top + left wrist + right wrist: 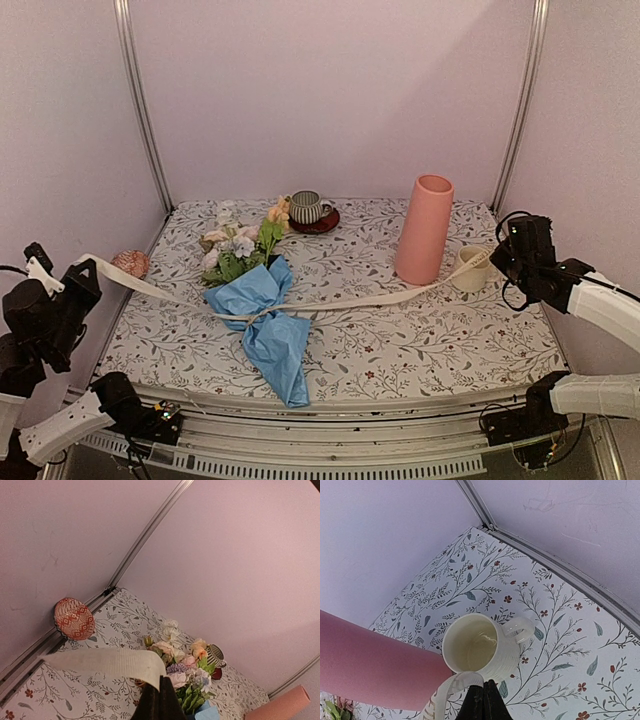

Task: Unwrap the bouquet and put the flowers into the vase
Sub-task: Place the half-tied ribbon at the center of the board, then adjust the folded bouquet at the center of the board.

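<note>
The bouquet [270, 325] lies on the table in crinkled blue paper, its flowers [238, 245] pointing to the back left. A cream ribbon [350, 301] is looped round its waist and stretches tight to both sides. My left gripper [86, 268] is shut on the ribbon's left end, held above the table's left edge. My right gripper [496, 257] is shut on the right end, just right of the cream mug. The salmon-pink vase [424, 229] stands upright at the back right. In the wrist views the ribbon [100, 662] and the other ribbon end [451, 686] run out of the closed fingertips of the left gripper [160, 686] and the right gripper [483, 686].
A cream mug [468, 268] stands right of the vase, just left of the right gripper [480, 647]. A striped cup on a red saucer [308, 209] sits at the back behind the flowers. A red patterned dish [130, 263] leans at the left wall.
</note>
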You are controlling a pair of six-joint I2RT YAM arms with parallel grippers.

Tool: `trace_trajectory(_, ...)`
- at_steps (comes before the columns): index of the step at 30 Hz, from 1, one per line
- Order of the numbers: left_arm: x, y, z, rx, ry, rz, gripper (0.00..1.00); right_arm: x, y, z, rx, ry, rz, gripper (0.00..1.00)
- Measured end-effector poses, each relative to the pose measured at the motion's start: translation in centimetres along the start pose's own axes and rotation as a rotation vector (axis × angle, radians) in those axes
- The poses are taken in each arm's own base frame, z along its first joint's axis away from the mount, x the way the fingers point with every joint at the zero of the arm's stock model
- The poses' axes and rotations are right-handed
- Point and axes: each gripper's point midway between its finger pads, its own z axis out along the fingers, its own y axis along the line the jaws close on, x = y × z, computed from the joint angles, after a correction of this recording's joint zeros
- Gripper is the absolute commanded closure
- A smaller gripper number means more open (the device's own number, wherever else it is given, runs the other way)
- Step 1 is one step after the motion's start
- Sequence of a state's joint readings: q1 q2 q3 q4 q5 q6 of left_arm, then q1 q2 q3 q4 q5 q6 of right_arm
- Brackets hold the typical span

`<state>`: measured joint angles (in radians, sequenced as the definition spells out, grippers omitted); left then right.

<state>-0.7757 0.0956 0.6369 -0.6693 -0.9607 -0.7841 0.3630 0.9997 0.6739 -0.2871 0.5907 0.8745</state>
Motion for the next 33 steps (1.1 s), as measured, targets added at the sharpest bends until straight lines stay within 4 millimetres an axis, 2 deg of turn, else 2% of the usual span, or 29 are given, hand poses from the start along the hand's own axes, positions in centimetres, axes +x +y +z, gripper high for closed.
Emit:
trace_trajectory(6, -0.2, 0.2, 0.0, -0.01, -0.01, -0.011, 1.0, -0.3, -0.1, -0.1, 0.0, -0.008, 0.005, 0.98)
trace_trajectory(7, -0.3, 0.3, -0.1, -0.012, -0.013, -0.015, 1.0, -0.3, -0.1, -0.1, 0.0, -0.008, 0.006, 0.96)
trace_trajectory(8, -0.4, 0.4, -0.1, -0.014, -0.016, -0.019, 0.99, -0.3, -0.1, -0.1, 0.001, -0.008, 0.006, 0.9)
trace_trajectory(9, -0.5, 0.5, -0.2, -0.017, -0.02, -0.026, 0.88, -0.3, -0.1, -0.1, 0.001, -0.008, 0.006, 0.8)
trace_trajectory(10, -0.6, 0.7, -0.3, -0.02, -0.023, -0.035, 0.71, -0.3, -0.1, -0.1, 0.002, -0.008, 0.004, 0.65)
trace_trajectory(11, -0.8, 0.9, -0.4, -0.027, -0.027, -0.043, 0.51, -0.3, -0.1, -0.1, 0.002, -0.008, 0.011, 0.52)
trace_trajectory(12, -0.9, 1.1, -0.5, -0.033, -0.031, -0.05, 0.18, -0.3, -0.2, -0.1, 0.003, -0.008, 0.01, 0.46)
trace_trajectory(13, -1.1, 1.3, -0.6, -0.039, -0.035, -0.058, 0.05, -0.3, -0.2, -0.1, 0.006, -0.009, 0.008, 0.43)
trace_trajectory(18, -2.1, 2.2, -1.0, -0.075, -0.064, -0.103, 0.02, -0.3, -0.3, 0.0, 0.006, -0.007, -0.003, 0.34)
trace_trajectory(23, -4.2, 2.2, -1.6, -0.097, -0.102, -0.091, 0.02, -0.2, 0.3, -0.1, -0.019, 0.007, -0.051, 0.27)
trace_trajectory(29, -7.2, 0.4, -1.9, -0.108, -0.124, -0.019, 0.02, -0.8, 2.3, -0.6, -0.102, 0.014, -0.096, 0.22)
trace_trajectory(33, -7.9, -1.8, -1.7, -0.039, -0.106, 0.053, 0.02, -1.1, 5.1, -1.5, -0.237, 0.035, -0.142, 0.21)
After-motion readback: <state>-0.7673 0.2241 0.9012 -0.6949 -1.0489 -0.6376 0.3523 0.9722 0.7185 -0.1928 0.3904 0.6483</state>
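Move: The half-tied ribbon hangs between the hands, an end pinched in each. Its knot on the blue wrap lies about 11 cm ahead, 20 to the right and 23 below the left hand, with the flowers some 15 cm beyond the knot and 7 to its left. From the right hand the knot is roughly 39 cm left, 3 back and 13 down; the cream cup sits 9 ahead, 2 right and 14 below it, the pink vase 12 ahead, 9 left and 5 below. Both ribbon ends are let go almost together as the fingers spread, the left nearly fully and the right about three quarters. The left hand, drifting left and back some 4 cm, then rises about 7 cm and starts swinging back to the right. The right hand stays put through its release, then goes up and left about 4 cm each, turning some 15 degrees counter-clockwise. ##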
